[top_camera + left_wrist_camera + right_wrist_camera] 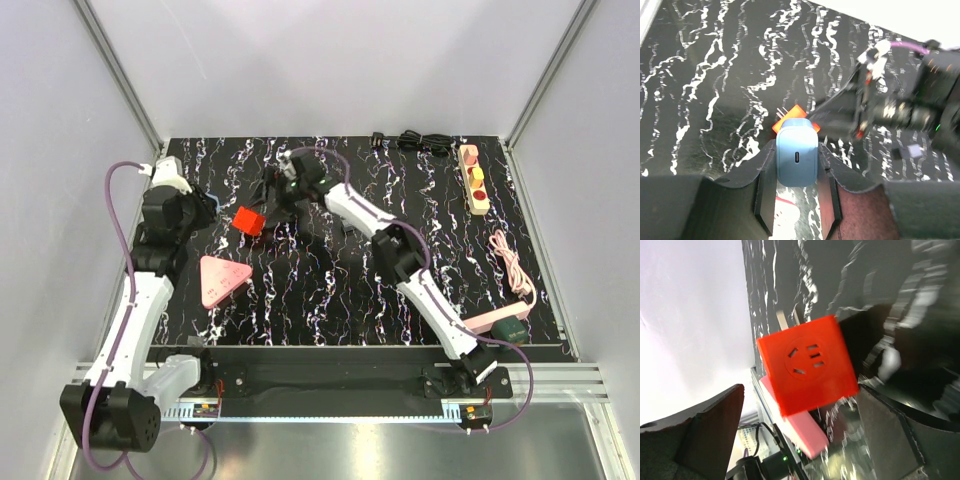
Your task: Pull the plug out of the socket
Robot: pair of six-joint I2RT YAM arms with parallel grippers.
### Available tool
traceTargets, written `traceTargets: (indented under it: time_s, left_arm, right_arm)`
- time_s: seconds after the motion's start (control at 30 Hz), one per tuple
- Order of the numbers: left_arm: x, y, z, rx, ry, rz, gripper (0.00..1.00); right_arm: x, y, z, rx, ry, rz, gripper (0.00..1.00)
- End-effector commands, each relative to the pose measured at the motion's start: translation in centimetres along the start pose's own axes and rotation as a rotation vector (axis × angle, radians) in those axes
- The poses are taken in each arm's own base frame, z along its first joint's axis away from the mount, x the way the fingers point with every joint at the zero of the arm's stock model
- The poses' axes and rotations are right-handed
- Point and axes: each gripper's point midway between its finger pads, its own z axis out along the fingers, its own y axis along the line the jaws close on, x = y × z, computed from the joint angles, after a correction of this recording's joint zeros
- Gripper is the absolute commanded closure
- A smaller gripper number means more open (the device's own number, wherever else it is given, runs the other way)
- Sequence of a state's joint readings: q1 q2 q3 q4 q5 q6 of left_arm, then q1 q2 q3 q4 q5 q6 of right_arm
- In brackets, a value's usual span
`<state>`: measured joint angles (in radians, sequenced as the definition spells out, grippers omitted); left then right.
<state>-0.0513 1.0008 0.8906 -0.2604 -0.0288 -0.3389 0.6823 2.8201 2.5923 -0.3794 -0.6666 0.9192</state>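
Note:
My left gripper is shut on a light-blue plug, with a finger against each side. Just beyond the plug is the socket, an orange-red cube. It sits tilted in the right wrist view, and the outlet face turned toward that camera has nothing in it. The cube's own bare metal pins show past its far edge. My right gripper is open, its fingers standing wide on either side of the cube and apart from it.
A pink triangle lies near the left arm. At the back right are a beige strip with round coloured outlets and a black cable. A pink cable and a pink bar lie at the right edge.

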Motion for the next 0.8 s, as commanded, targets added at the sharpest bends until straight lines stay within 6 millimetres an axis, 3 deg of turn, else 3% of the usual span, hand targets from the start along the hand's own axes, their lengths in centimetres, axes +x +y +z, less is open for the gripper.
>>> traceTargets:
  time_s: [0.0,0.2,0.23,0.37,0.4,0.43,0.57,0.6,0.63,0.67,0.7,0.73,0.77]
  left_arm:
    - [0.3,-1.5,-1.0,0.086,0.017,-0.018,1.00]
    - [2.1,-2.4,-2.1,0.131,0.050,-0.050,1.00]
    - [2.1,-2.7,-2.3,0.140,0.047,-0.056,1.00]
    - [3.5,-5.4,-2.5,0.262,0.121,-0.058,1.00]
    - [4.0,-6.0,-2.4,0.282,0.140,-0.058,1.00]
    - [4.7,-6.7,-2.2,0.297,0.165,-0.060,1.00]
    - [7.1,-9.9,-1.8,0.371,0.208,-0.044,1.00]
    - [7.7,-10.4,-1.7,0.381,0.219,-0.041,1.00]
    - [8.7,-10.9,-1.1,0.382,0.250,-0.045,1.00]
    - [9.2,-12.3,-1.0,0.426,0.259,-0.035,1.00]
    - [10.6,-12.8,0.0,0.427,0.305,-0.037,1.00]
    - [11.1,-14.5,0.0,0.481,0.323,-0.034,1.00]
    - [11.0,-15.6,0.3,0.510,0.332,-0.037,1.00]
  right_arm:
    - [-5.2,7.8,-8.5,-0.072,-0.137,-0.134,0.00]
    - [-5.9,8.9,-12.3,-0.046,-0.154,-0.179,0.00]
    - [-5.5,7.8,-12.2,-0.015,-0.145,-0.163,0.00]
    - [-4.5,7.2,-14.1,0.064,-0.159,-0.190,0.00]
    - [-4.4,8.4,-15.7,0.076,-0.187,-0.218,0.00]
    - [-4.2,5.9,-16.0,0.162,-0.197,-0.217,0.00]
    - [-3.3,2.9,-21.2,0.304,-0.260,-0.223,0.00]
    - [-3.3,3.9,-23.7,0.325,-0.316,-0.248,0.00]
    - [-1.8,0.8,-24.3,0.387,-0.292,-0.206,0.00]
    - [-1.7,1.3,-26.8,0.398,-0.336,-0.212,0.00]
    - [-0.2,-1.8,-27.6,0.475,-0.320,-0.179,0.00]
    - [0.4,-2.6,-28.7,0.501,-0.328,-0.169,0.00]
    - [0.9,-2.2,-30.9,0.510,-0.367,-0.177,0.00]
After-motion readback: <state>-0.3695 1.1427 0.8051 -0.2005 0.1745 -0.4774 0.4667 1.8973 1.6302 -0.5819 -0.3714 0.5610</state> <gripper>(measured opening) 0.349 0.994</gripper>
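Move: The left hand, already holding the blue plug clear, has open table to its right: the gray block there lies about 28 cm right, 7 ahead and 20 below. The red socket is some 7 cm ahead, 3 right and 18 below; the pink triangle about 6 back, 2 left and 21 below. From the open right hand the socket lies about 5 cm left, 2 back and 3 below. Left carries the still-held plug about 15 cm right, sinking; open right hand leaves the socket, rising, 23 cm right. ##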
